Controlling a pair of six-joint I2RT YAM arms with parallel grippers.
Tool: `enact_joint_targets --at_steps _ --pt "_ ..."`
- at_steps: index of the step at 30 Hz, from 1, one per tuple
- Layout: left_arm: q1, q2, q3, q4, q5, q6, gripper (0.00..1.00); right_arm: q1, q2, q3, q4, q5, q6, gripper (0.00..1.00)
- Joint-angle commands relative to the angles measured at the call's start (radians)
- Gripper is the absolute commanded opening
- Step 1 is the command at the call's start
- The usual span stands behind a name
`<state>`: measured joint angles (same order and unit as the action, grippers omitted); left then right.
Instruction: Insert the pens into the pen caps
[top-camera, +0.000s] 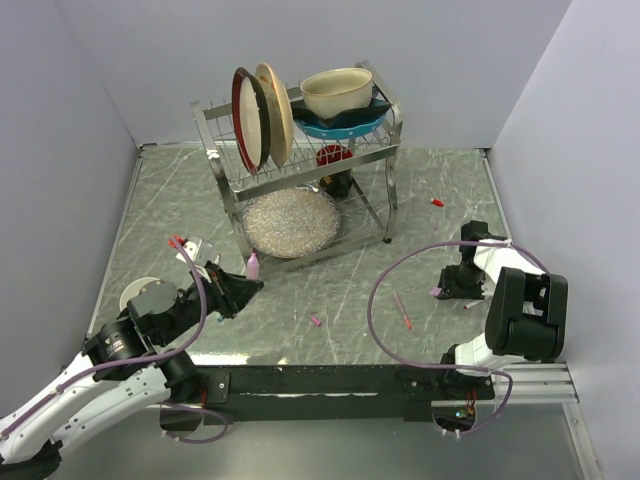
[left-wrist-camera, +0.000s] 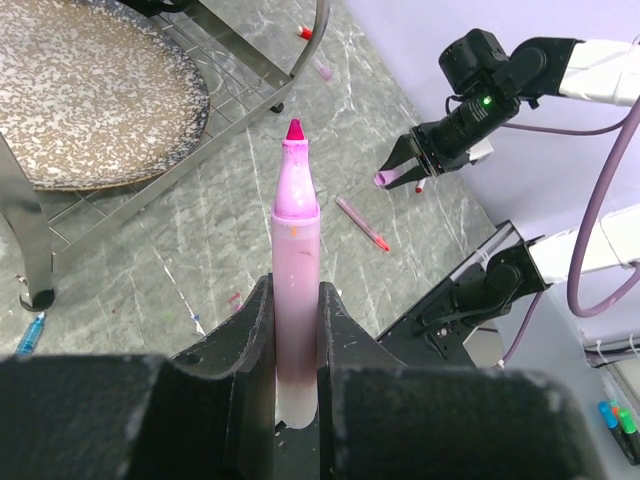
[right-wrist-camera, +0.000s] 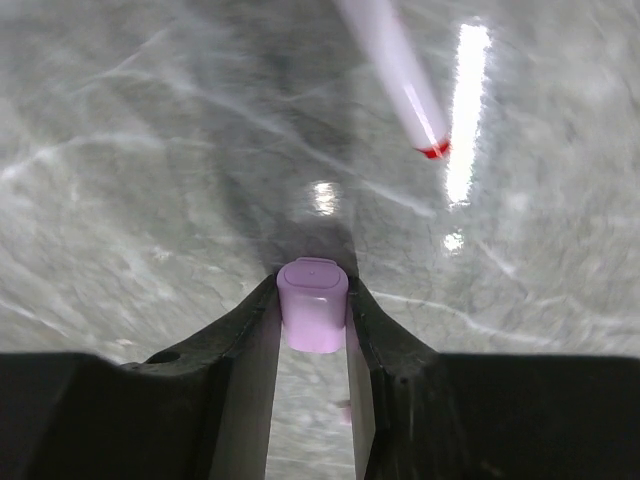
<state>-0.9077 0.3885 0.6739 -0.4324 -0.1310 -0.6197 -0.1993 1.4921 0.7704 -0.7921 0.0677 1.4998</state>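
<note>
A pink pen (left-wrist-camera: 295, 260) with a magenta tip stands between the fingers of my left gripper (left-wrist-camera: 295, 285), which is shut on its barrel; from above the pen (top-camera: 252, 265) pokes out of that gripper (top-camera: 243, 283) at the left. My right gripper (right-wrist-camera: 313, 285) is shut on a lilac pen cap (right-wrist-camera: 312, 303), just above the table at the right (top-camera: 443, 290). A whitish pen with a red tip (right-wrist-camera: 395, 70) lies just beyond it. A salmon pen (top-camera: 402, 311) lies between the arms. On the table sit a small pink cap (top-camera: 315, 321) and a red cap (top-camera: 438, 202).
A metal dish rack (top-camera: 222, 150) stands at the back with plates, a cream bowl (top-camera: 336, 92) and a speckled plate (top-camera: 292, 222) on its lower shelf. A purple cable (top-camera: 372, 300) loops over the table by the right arm. A small blue pen (left-wrist-camera: 30, 333) lies by the rack's foot.
</note>
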Motion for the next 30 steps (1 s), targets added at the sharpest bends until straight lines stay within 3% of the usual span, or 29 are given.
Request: enact_joint_targets --at_steps 1,6,10,12,14,19,24,30 --pt "-0.005 -0.007 0.006 0.015 -0.025 -0.011 0.01 0.0 -0.016 -0.036 0.096 0.113 -0.219 0.0" --pt "-0.003 0.044 0.045 -0.014 0.03 -0.041 0.01 0.006 -0.229 -0.008 0.128 0.109 -0.497 0.0" --pt "-0.005 0.119 0.017 0.072 0.192 -0.113 0.01 0.09 -0.417 -0.019 0.16 0.041 -0.625 0.0" --pt "-0.005 0.162 -0.037 0.168 0.238 -0.173 0.01 0.194 -0.493 -0.011 0.154 0.008 -0.65 0.0" --pt "-0.007 0.196 -0.071 0.233 0.29 -0.228 0.01 0.35 -0.568 -0.025 0.184 -0.034 -0.632 0.0" --pt "-0.033 0.309 -0.12 0.42 0.353 -0.29 0.01 0.598 -0.665 -0.034 0.263 -0.089 -0.469 0.0" --pt "-0.089 0.394 -0.117 0.491 0.32 -0.302 0.01 0.841 -0.714 -0.01 0.318 0.018 -0.29 0.0" --pt "-0.125 0.455 -0.123 0.573 0.297 -0.305 0.01 1.003 -0.636 0.064 0.363 0.15 -0.216 0.0"
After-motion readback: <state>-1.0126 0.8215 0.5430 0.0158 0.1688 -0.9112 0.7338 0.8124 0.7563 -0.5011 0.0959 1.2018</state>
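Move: The right hand, down at the table, already holds the pink pen cap; the pink pen, upright in the left hand, is about 46 cm to its left, 9 cm nearer the base and 28 cm higher. A pale pen lies some 8 cm to the right hand's right and 3 cm back; a red pen, 11 cm left and 5 cm back. From the left hand the held cap is about 46 cm right, 9 cm ahead and 26 cm down, while the small pink cap is 12 cm right, 1 cm ahead and 26 cm below. Upward first, the right hand lifts the pinched cap off the table, then sweeps left while still rising, some 23 cm across and 20 cm up, towards the held pen; its fingers swing from straight down to point forward-left. The left hand carries the pen right and down to meet it, about 12 cm across, tipping its fingers down and turning clockwise. Both keep their grips. ##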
